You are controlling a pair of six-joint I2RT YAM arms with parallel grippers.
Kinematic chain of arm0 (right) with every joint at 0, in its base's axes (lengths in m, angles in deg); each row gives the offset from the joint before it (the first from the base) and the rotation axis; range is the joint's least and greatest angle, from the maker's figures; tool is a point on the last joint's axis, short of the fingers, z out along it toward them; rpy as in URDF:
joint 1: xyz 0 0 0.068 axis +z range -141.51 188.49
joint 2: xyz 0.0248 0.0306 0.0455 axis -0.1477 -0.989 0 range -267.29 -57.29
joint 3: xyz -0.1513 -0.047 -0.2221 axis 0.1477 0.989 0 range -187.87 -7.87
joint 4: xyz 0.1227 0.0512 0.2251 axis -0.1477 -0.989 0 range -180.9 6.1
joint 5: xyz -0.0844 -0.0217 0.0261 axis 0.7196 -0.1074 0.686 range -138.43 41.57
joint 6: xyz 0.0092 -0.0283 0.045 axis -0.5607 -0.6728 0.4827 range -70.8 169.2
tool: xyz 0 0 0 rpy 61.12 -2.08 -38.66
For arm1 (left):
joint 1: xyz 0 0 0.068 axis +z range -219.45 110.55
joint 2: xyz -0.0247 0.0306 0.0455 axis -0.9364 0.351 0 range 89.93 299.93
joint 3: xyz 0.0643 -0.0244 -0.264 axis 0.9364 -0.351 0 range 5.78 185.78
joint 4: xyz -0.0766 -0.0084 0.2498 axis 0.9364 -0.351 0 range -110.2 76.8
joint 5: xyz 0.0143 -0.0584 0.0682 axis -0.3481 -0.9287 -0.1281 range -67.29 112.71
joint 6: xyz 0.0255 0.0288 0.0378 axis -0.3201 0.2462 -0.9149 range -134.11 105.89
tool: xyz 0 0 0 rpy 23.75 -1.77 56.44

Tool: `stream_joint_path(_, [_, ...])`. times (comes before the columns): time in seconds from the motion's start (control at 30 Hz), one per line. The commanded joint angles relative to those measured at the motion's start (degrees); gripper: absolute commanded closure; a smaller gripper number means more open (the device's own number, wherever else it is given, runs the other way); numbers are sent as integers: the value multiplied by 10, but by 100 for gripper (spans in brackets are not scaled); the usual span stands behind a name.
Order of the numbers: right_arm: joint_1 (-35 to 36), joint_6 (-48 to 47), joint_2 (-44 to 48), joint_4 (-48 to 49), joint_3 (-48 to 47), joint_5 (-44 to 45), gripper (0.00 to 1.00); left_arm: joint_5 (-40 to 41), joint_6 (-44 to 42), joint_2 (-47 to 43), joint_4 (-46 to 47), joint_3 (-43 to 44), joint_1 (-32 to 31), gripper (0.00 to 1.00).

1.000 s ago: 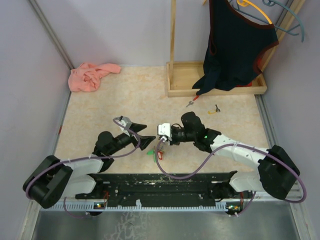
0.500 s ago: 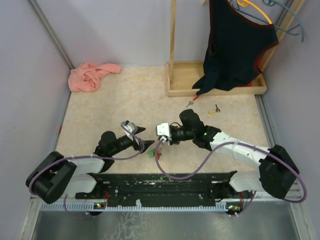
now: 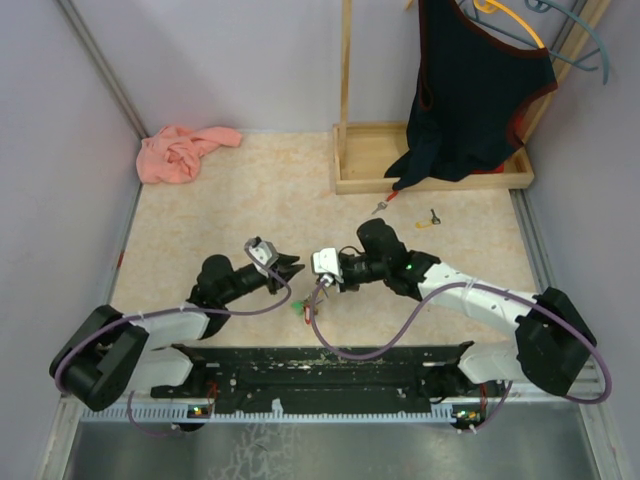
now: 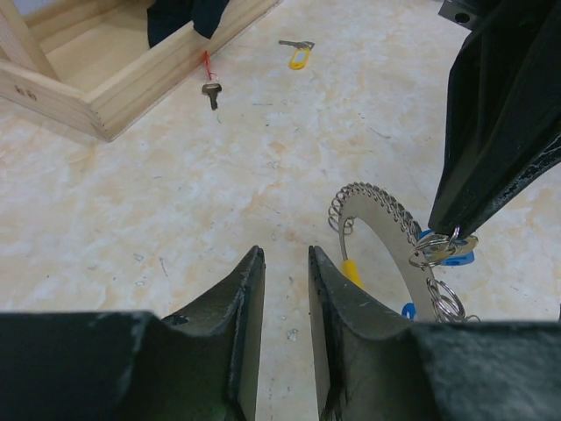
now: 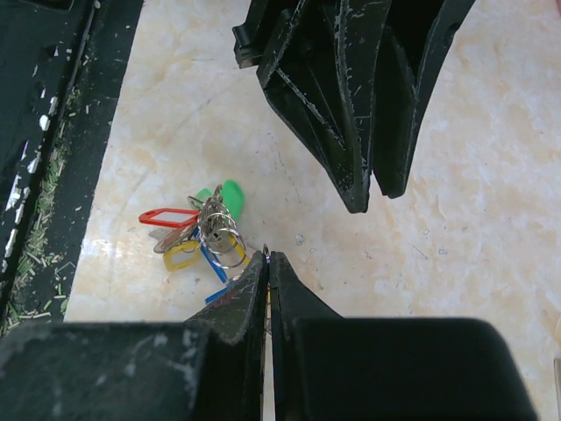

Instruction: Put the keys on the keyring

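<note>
The keyring (image 5: 206,230), a bunch of metal rings with green, red, yellow and blue tags, hangs from my right gripper at the near middle (image 3: 308,305). My right gripper (image 5: 267,256) is shut on one small ring of it, and the left wrist view shows this ring (image 4: 443,248) pinched at its tips. My left gripper (image 4: 285,254) hovers just left of the keyring with its jaws a narrow gap apart and nothing between them. Two keys lie far off by the wooden tray, one with a red tag (image 4: 211,88) and one with a yellow tag (image 4: 298,54).
A wooden tray (image 3: 360,170) stands at the back right with a dark garment (image 3: 470,90) hanging over it from an orange hanger (image 3: 510,20). A pink cloth (image 3: 183,150) lies at the back left. The black base plate (image 3: 320,365) runs along the near edge.
My left gripper has turned a little, nearly in place, and its jaws have narrowed from wide open. The right gripper has stayed shut and has hardly moved.
</note>
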Motion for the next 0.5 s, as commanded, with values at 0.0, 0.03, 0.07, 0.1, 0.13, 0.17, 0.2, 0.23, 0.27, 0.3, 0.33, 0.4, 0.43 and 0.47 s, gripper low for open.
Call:
stream_joint_path(0.0, [-4,-14,-2,18,-47,-26,100,-22,-24,-6,-33,17,2,61])
stream_joint_path(0.03, [-4,-15,-2,16,-49,-27,100,-26,-24,0,-51,26,2,57])
stream_joint_path(0.07, [-4,-15,-2,15,-50,-27,100,-40,-30,5,-74,36,2,57])
stream_joint_path(0.1, [-4,-16,-2,14,-51,-28,100,-60,-37,8,-85,41,2,56])
stream_joint_path(0.13, [-4,-16,-2,12,-53,-28,100,-80,-42,9,-83,43,2,55])
stream_joint_path(0.17, [-4,-17,-1,10,-53,-29,100,-92,-47,9,-75,39,2,55])
stream_joint_path(0.2, [-4,-18,0,8,-54,-29,100,-104,-56,6,-64,30,2,54])
stream_joint_path(0.23, [-4,-18,1,8,-54,-30,100,-109,-61,3,-51,21,2,54])
stream_joint_path(0.27, [-4,-18,1,8,-54,-31,100,-113,-64,-1,-36,12,2,54])
stream_joint_path(0.3, [-4,-18,1,8,-54,-33,100,-122,-67,-5,-24,6,2,53])
stream_joint_path(0.33, [-4,-18,1,8,-55,-36,100,-136,-71,-8,-17,2,3,51])
stream_joint_path(0.4, [-3,-18,1,7,-54,-39,100,-164,-78,-8,-18,3,4,44])
stream_joint_path(0.43, [-3,-19,1,8,-54,-40,100,-176,-81,-7,-21,6,5,45])
stream_joint_path(0.47, [-3,-19,0,9,-55,-42,100,-185,-82,-4,-24,10,5,45])
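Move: The small metal ring pinched in the right fingertips lies about 5 cm back and 3 cm to the right of the left hand, roughly level with it. It sits right at the right hand's own finger pads. Hanging below, from the left hand, the green tag is some 9 cm back, straight in line sideways and 7 cm down; the red tag is 10 cm back, 2 cm right and 7 cm down. Left hand eases back 3 cm and slightly right towards the pinched ring, turning clockwise some 10 degrees, fingers opening wider. ##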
